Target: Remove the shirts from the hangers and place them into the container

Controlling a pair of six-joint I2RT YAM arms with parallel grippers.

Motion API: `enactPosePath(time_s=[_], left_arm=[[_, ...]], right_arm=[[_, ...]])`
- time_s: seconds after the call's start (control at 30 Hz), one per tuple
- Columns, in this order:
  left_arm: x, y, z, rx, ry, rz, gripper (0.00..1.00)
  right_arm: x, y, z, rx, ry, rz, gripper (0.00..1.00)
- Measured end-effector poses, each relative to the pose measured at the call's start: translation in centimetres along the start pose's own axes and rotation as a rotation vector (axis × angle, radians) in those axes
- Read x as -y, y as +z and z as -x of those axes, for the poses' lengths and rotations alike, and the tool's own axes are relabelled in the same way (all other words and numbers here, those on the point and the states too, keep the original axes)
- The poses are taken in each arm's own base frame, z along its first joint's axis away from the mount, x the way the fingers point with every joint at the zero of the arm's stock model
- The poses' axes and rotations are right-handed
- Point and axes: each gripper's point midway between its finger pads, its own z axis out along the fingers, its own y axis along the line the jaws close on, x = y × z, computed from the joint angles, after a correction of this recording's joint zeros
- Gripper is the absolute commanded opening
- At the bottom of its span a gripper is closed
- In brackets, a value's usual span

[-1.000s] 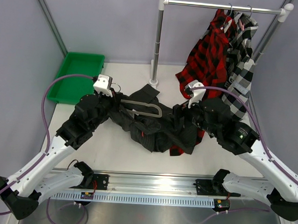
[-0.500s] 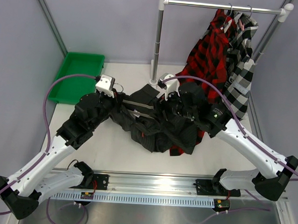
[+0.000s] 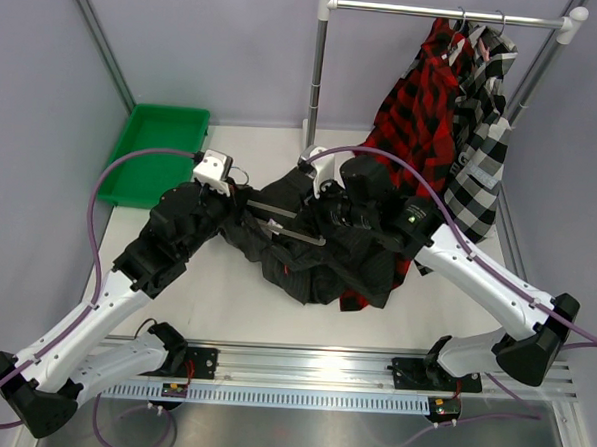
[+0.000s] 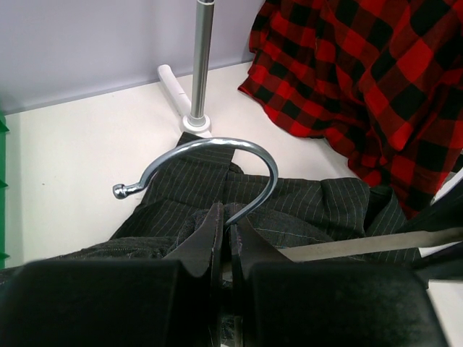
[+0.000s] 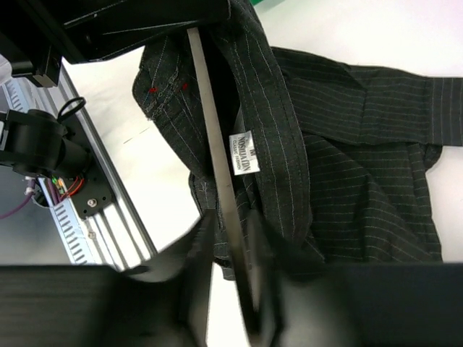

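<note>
The dark charcoal pinstriped shirt (image 3: 317,260) lies crumpled mid-table with a pale grey hanger (image 3: 290,233) still in it. My left gripper (image 3: 241,209) (image 4: 226,217) is shut on the foot of the hanger's metal hook (image 4: 217,148). My right gripper (image 3: 317,222) (image 5: 231,231) hangs over the collar; its blurred fingers straddle the hanger's arm (image 5: 213,144), with a gap still showing on one side. The red-and-black plaid shirt (image 3: 415,109) and the black-and-white plaid shirt (image 3: 488,143) hang on the rack. The green container (image 3: 163,136) sits at the back left.
The rack's upright pole (image 3: 316,84) and foot (image 4: 177,83) stand just behind the charcoal shirt. The red plaid's hem (image 4: 362,79) drapes onto the table at the right. A grey wall post (image 3: 98,33) rises behind the container. The arms' mounting rail (image 3: 301,369) runs along the near edge.
The right arm has swung left from beside the red plaid shirt to over the charcoal shirt's collar, and its jaws have narrowed around the hanger's arm. The left gripper has stayed put.
</note>
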Motion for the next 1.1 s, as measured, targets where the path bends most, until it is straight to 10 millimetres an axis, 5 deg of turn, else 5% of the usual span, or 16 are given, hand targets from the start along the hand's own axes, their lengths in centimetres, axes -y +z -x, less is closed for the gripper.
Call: enactPosePath(time_s=[0.2,0.3,0.33,0.43,0.5,0.7,0.93,1.1], left_arm=[[-0.1,0.0,0.1,0.005,0.003,-0.001,0.00],[0.0,0.0,0.1,0.005,0.005,-0.002,0.20],[0.0,0.0,0.2,0.005,0.007,-0.007,0.40],[0.4,0.1,0.4,0.016,0.008,-0.029,0.69],[0.6,0.0,0.4,0.014,0.005,-0.036,0.76],[0.7,-0.9,1.1,-0.003,-0.022,-0.034,0.81],[0.9,-4.6,4.0,0.033,-0.145,-0.034,0.81],[1.1,-5.0,2.8,-0.019,-0.236,-0.024,0.80]], right_arm=[[-0.6,0.0,0.2,0.009,-0.015,0.031,0.00],[-0.6,0.0,0.2,0.012,-0.018,0.031,0.00],[-0.6,0.0,0.2,0.012,-0.018,0.031,0.00],[-0.2,0.0,-0.5,0.000,-0.009,0.015,0.00],[-0.1,0.0,-1.1,-0.012,-0.001,0.013,0.00],[0.1,-0.6,-2.8,-0.010,0.027,-0.006,0.00],[0.6,-1.6,-3.2,0.027,0.044,-0.049,0.00],[1.0,-1.7,-2.8,0.048,0.054,-0.076,0.00]])
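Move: The left hand still holds the gathered dark shirt and the hanger near its hook; the hanger's middle lies about 10 cm to its right and 4 back, and the hook stands some 5 cm straight ahead. From the right hand, its fingers already around the bar, the hanger's middle is roughly 6 cm left and level fore and aft. The rack's foot is about 15 cm right and 12 ahead of the left hand, well below. Right hand pinches the hanger bar, drawing it right-down; left lets go, retreating about 5 cm back and up. ##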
